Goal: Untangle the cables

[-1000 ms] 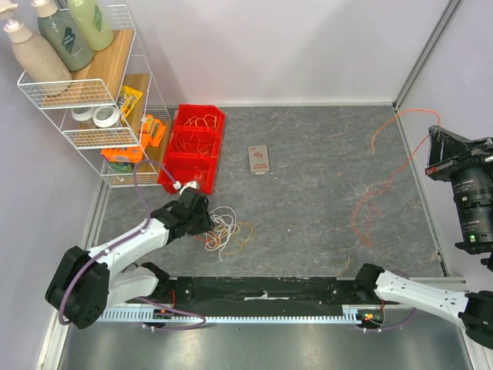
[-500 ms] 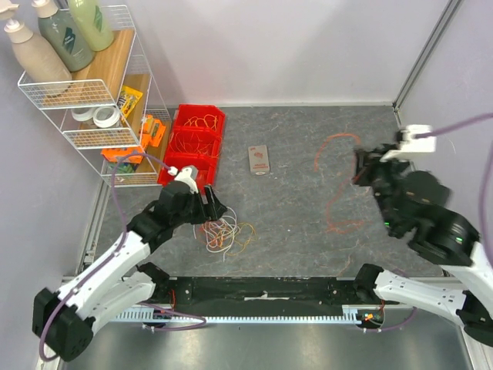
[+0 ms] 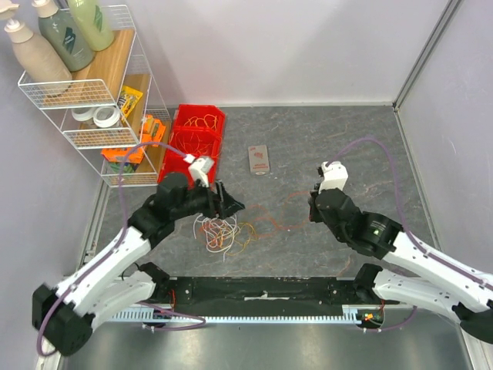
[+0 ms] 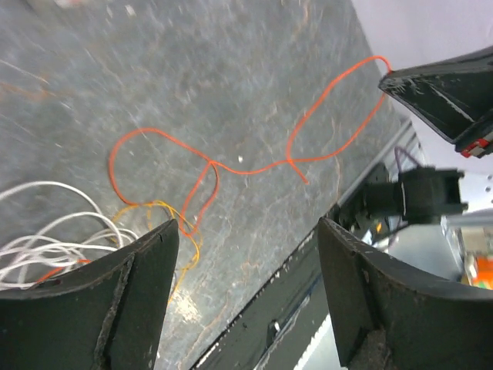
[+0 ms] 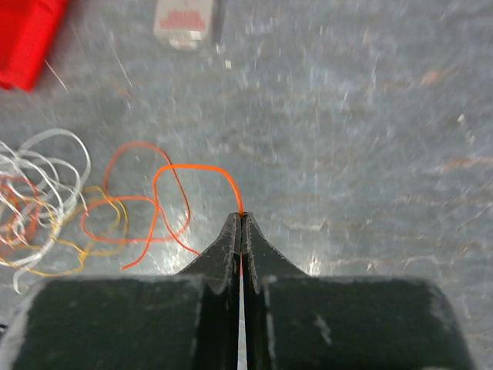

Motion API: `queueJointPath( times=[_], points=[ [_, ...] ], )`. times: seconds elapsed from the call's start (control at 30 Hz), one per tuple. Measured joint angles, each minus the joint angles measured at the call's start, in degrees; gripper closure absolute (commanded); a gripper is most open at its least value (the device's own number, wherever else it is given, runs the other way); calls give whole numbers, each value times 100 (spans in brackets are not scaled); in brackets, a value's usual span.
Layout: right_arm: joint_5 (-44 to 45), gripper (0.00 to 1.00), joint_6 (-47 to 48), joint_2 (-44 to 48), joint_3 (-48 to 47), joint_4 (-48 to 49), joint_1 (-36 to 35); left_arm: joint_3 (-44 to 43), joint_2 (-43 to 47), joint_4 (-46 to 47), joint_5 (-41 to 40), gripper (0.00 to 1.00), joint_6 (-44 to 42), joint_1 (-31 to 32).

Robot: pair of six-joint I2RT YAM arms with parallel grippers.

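Observation:
The cables lie as a tangle (image 3: 221, 231) of white, yellow and orange wires on the grey table, left of centre. My left gripper (image 3: 229, 205) hovers open high over the tangle, nothing between the fingers. In the left wrist view the orange cable and a yellow wire lie beyond the left gripper's fingers, with white loops (image 4: 46, 239) at lower left. One orange cable (image 4: 231, 169) runs from the tangle toward my right gripper (image 4: 393, 79). The right gripper (image 5: 240, 216) is shut on that orange cable (image 5: 196, 168), which arcs left to the tangle (image 5: 38, 193). From above the right gripper (image 3: 314, 203) sits right of centre.
A red bin (image 3: 196, 146) holding more wires stands behind the tangle. A wire rack (image 3: 85, 92) with bottles fills the far left corner. A small pale card (image 3: 259, 159) lies mid-table. A black rail (image 3: 262, 289) runs along the front edge.
My right arm swung in from the far right to the centre, dragging the orange cable leftward. My left gripper opened, let go of the tangle and shifted up and right.

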State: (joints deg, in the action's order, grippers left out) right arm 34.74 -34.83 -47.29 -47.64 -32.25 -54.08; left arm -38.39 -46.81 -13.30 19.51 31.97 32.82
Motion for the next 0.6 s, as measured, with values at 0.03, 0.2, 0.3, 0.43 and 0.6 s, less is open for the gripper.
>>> queueJointPath(
  times=[0.03,0.2,0.3,0.43,0.6],
  points=[
    [-79,100,-79,-55,138,-13,13,-4,-192,81,81,22,0,57],
    [-299,100,-343,-39,450,-256,79,-74,-1224,188,356,23,0,643],
    [-175,100,-352,273,328,-435,114,-223,-1519,308,407,23,2,894],
    [181,100,-273,496,-254,-662,140,-273,-1596,612,470,23,7,1008],
    [437,100,-221,599,-503,-671,144,-297,-1672,769,481,23,7,1019]
  ],
)
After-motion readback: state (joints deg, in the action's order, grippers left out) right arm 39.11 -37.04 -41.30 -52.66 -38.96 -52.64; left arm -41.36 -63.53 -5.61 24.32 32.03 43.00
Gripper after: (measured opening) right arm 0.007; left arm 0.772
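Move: The loops of orange cable on the table lie about 8 cm to the right of the open left gripper, 2 cm ahead and 20 cm below; one strand climbs to the shut right gripper. From that gripper the loops lie some 10 cm left, 1 cm ahead and 21 cm down. The white bundle is about 6 cm left of the left gripper and 1 cm back, the yellow cable 1 cm right and 2 cm back, both at table height. Bring the left gripper about 7 cm to the right, in over the loose orange cable, sinking some 4 cm and easing slightly back; turn it about 15 degrees clockwise and keep the fingers open, touching nothing yet. Keep the orange cable pinched in the right gripper: dip it roughly 4 cm, then lift it some 8 cm while drawing it to the right, away from the white bundle. ##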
